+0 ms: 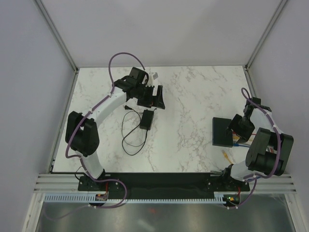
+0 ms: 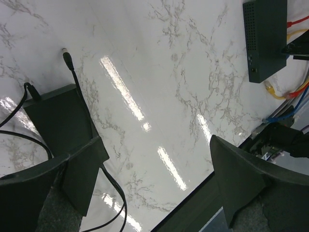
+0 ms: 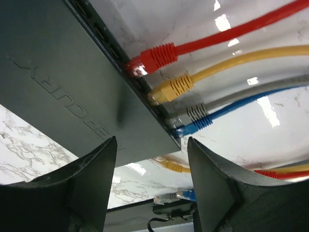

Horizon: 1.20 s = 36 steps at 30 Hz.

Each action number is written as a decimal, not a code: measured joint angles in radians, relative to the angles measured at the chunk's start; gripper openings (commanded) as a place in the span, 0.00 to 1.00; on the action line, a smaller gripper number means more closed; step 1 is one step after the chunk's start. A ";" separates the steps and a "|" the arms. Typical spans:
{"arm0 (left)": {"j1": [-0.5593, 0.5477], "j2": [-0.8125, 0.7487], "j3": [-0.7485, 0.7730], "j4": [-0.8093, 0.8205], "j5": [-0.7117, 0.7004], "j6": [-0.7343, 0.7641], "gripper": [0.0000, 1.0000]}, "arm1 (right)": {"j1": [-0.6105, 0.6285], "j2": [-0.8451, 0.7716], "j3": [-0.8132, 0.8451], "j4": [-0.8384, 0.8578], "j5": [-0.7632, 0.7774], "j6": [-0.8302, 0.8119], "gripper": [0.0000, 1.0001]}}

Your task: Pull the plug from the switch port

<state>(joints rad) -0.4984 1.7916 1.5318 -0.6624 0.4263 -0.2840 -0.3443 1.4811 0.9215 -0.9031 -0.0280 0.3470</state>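
Observation:
The switch (image 3: 63, 82) is a flat black box at the table's right side, also seen as the switch (image 1: 223, 131) from above. A red plug (image 3: 153, 57), a yellow plug (image 3: 171, 87), a grey plug (image 3: 190, 112) and a blue plug (image 3: 193, 126) sit side by side in its ports. My right gripper (image 3: 152, 140) is open just short of the switch's corner by the blue plug, with nothing between its fingers. My left gripper (image 2: 155, 139) hangs wide open above the table at the far middle, empty.
A black power brick (image 1: 147, 119) with a thin looped cord (image 1: 129, 137) lies below the left gripper (image 1: 152, 102). Loose cable ends lie near the front edge: a yellow plug (image 1: 225, 154), and grey and blue ones (image 3: 177, 195). The coloured cables (image 1: 237, 142) run back under the right arm.

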 measured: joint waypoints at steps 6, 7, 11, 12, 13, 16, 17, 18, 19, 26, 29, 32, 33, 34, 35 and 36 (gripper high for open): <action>0.036 -0.007 0.000 -0.012 0.021 -0.003 1.00 | 0.000 0.044 -0.019 0.060 -0.032 0.000 0.63; 0.039 -0.007 0.000 -0.013 0.022 -0.004 1.00 | 0.000 0.046 -0.019 0.063 -0.039 0.000 0.63; 0.041 -0.006 0.000 -0.016 0.034 -0.006 0.85 | -0.008 0.051 -0.020 0.067 -0.056 0.004 0.58; 0.041 -0.007 0.000 -0.016 0.041 -0.009 0.83 | -0.010 0.051 -0.022 0.069 -0.063 0.009 0.57; 0.041 -0.006 -0.001 -0.016 0.049 -0.010 0.81 | -0.010 0.051 -0.025 0.072 -0.069 0.018 0.56; 0.041 -0.006 -0.010 -0.015 0.059 -0.010 0.79 | -0.003 0.050 -0.034 0.087 -0.095 0.046 0.55; 0.041 -0.006 -0.014 -0.015 0.061 -0.010 0.78 | -0.002 0.046 -0.040 0.094 -0.101 0.059 0.54; 0.040 -0.006 -0.017 -0.017 0.064 -0.010 0.78 | 0.000 0.041 -0.045 0.100 -0.106 0.071 0.53; 0.038 -0.005 -0.017 -0.017 0.066 -0.010 0.78 | 0.004 0.036 -0.052 0.107 -0.114 0.088 0.52; 0.013 0.005 -0.016 -0.016 0.074 -0.009 0.78 | 0.092 0.024 -0.078 0.179 -0.190 0.263 0.49; -0.005 0.018 -0.016 -0.016 0.074 -0.009 0.78 | 0.154 0.034 -0.081 0.229 -0.230 0.344 0.49; -0.019 0.039 -0.003 -0.017 0.075 -0.008 0.78 | 0.209 0.055 -0.071 0.262 -0.257 0.404 0.49; -0.023 0.047 0.003 -0.017 0.076 -0.009 0.78 | 0.229 0.068 -0.061 0.270 -0.267 0.420 0.49; -0.027 0.052 0.009 -0.016 0.078 -0.008 0.78 | 0.248 0.081 -0.051 0.276 -0.274 0.433 0.49; -0.031 0.057 0.014 -0.017 0.079 -0.009 0.78 | 0.264 0.093 -0.041 0.283 -0.280 0.442 0.49; -0.035 0.061 0.021 -0.017 0.082 -0.009 0.78 | 0.279 0.106 -0.032 0.291 -0.289 0.449 0.49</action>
<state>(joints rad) -0.5331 1.8530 1.5528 -0.6796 0.5079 -0.2928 -0.0650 1.5867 0.8898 -0.6121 -0.3172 0.7956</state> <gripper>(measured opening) 0.783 0.491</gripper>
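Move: The blue plug, nearest of the row in the switch's right side, sits about 2 cm to the right of the right hand, level with it front to back and some 2 cm lower. The yellow plug is roughly 3 cm farther out than the blue one and the red plug about 6 cm farther out, while the switch's middle lies 7 cm ahead of the hand and 4 cm left. From the left hand, the blue plug is about 37 cm right, 15 cm back and 14 cm below. The right hand first dips about 1.5 cm at the switch's near right corner while its fingers close part way around that corner by the blue and grey plugs, then sweeps some 12 cm left and 6 cm forward, tips swinging left by about 20 degrees, one finger bearing on the port side so that it pushes the switch along. The empty left hand edges slightly forward and left, then drifts about 4 cm back and right, sinking a little, its fingers closing slightly. ##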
